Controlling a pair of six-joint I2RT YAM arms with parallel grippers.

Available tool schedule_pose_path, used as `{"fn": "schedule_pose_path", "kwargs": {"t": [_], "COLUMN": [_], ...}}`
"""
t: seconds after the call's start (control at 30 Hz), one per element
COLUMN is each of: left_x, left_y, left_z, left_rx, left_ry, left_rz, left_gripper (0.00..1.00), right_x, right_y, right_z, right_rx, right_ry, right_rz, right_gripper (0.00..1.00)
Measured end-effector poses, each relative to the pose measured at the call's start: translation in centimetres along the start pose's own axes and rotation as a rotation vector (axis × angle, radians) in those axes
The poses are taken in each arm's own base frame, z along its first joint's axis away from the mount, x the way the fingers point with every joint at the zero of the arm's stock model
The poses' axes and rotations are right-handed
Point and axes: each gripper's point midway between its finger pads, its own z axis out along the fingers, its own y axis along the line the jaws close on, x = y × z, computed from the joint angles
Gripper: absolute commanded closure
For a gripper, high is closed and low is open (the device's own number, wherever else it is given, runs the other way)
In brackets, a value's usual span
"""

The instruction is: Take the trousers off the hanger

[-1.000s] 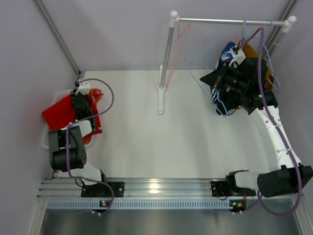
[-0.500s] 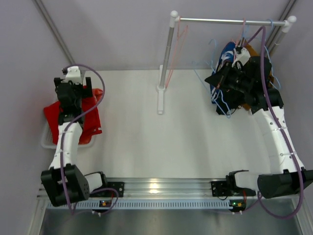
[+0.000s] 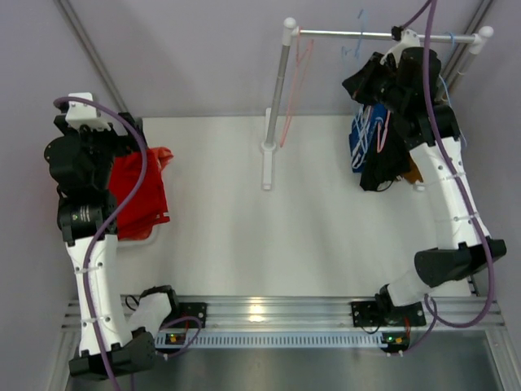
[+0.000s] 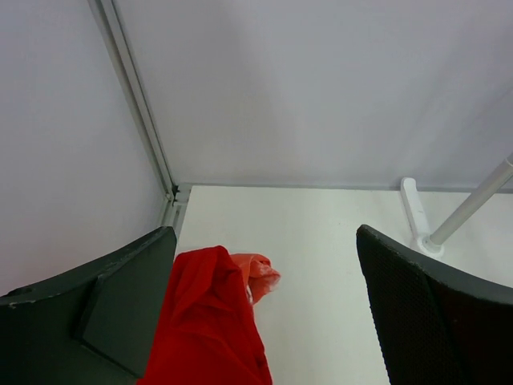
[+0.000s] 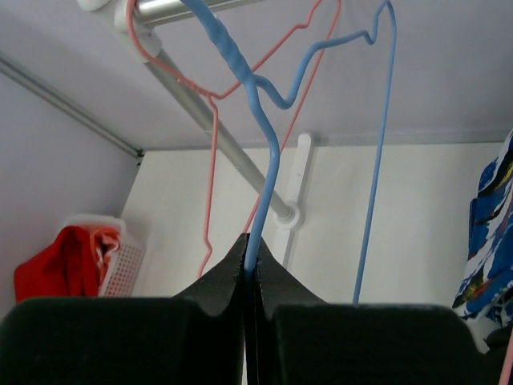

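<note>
Plain red trousers (image 3: 134, 191) and an orange-red speckled pair (image 3: 163, 155) lie in the basket at the left; both also show in the left wrist view, the red (image 4: 208, 321) and the orange-red (image 4: 256, 273). My left gripper (image 3: 89, 147) is open and empty, high above them (image 4: 264, 321). Blue-and-white (image 3: 362, 138), black (image 3: 383, 167) and brown (image 3: 417, 173) trousers hang at the right end of the rail (image 3: 342, 34). My right gripper (image 3: 365, 81) is shut on a bare blue wire hanger (image 5: 255, 144), gripped (image 5: 251, 257) just below the rail.
An empty pink hanger (image 3: 303, 57) hangs at the rail's left end, by the stand post (image 3: 277, 90) and its base (image 3: 267, 167). The white mesh basket (image 5: 120, 257) sits by the left wall. A pink hanger (image 3: 383, 130) shows among the hanging garments.
My left arm rose well above the basket, leaving the red trousers in it. My right gripper lifted from the hanging garments up to the rail with the blue hanger.
</note>
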Motion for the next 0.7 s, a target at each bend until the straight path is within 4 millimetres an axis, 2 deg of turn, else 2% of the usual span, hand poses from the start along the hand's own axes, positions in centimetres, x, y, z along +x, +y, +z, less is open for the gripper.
{"fn": "schedule_pose_path", "kwargs": {"t": [0.07,0.13,0.37,0.53,0.7], "left_x": [0.0,0.6,1.3,1.2,1.0], "left_y": [-0.1,-0.3,-0.7,-0.8,-0.9], "left_z": [-0.1,-0.1,-0.3,-0.5,-0.6], "left_rx": [-0.001,0.0,0.011,0.01,0.011], "left_ry": [0.012,0.037,0.071,0.07,0.064], "left_rz": [-0.029,-0.058,-0.117,-0.131,-0.145], "left_gripper": [0.01,0.01,0.01,0.01,0.01], "right_x": [-0.2,0.2,3.1,5.2,6.1], "right_y": [0.2,0.6,0.0,0.7,2.3], "right_z": [1.3,3.5,8.8,10.1,10.4], "right_rx": [0.017,0.032,0.074,0.05,0.001], "right_ry": [-0.008,-0.001,0.059,0.104,0.109], "right_rz": [-0.012,-0.03,-0.062,-0.081,-0.12], "right_gripper": [1.0,1.0,1.0,1.0,1.0]}}
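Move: The right hand holds an empty blue hanger; the bare spot on the rail where it is going lies about 10 cm ahead, 8 cm left and 8 cm above. The pink hangers hang 4 cm farther left of that spot; the blue patterned trousers are some 8 cm ahead, 6 cm right and 18 cm below the hand. From the left hand the spot is roughly 19 cm ahead, 38 cm right and 8 cm up. The right hand sweeps the still-pinched blue hanger about 8 cm left, 7 forward and down, towards the pink hangers. ##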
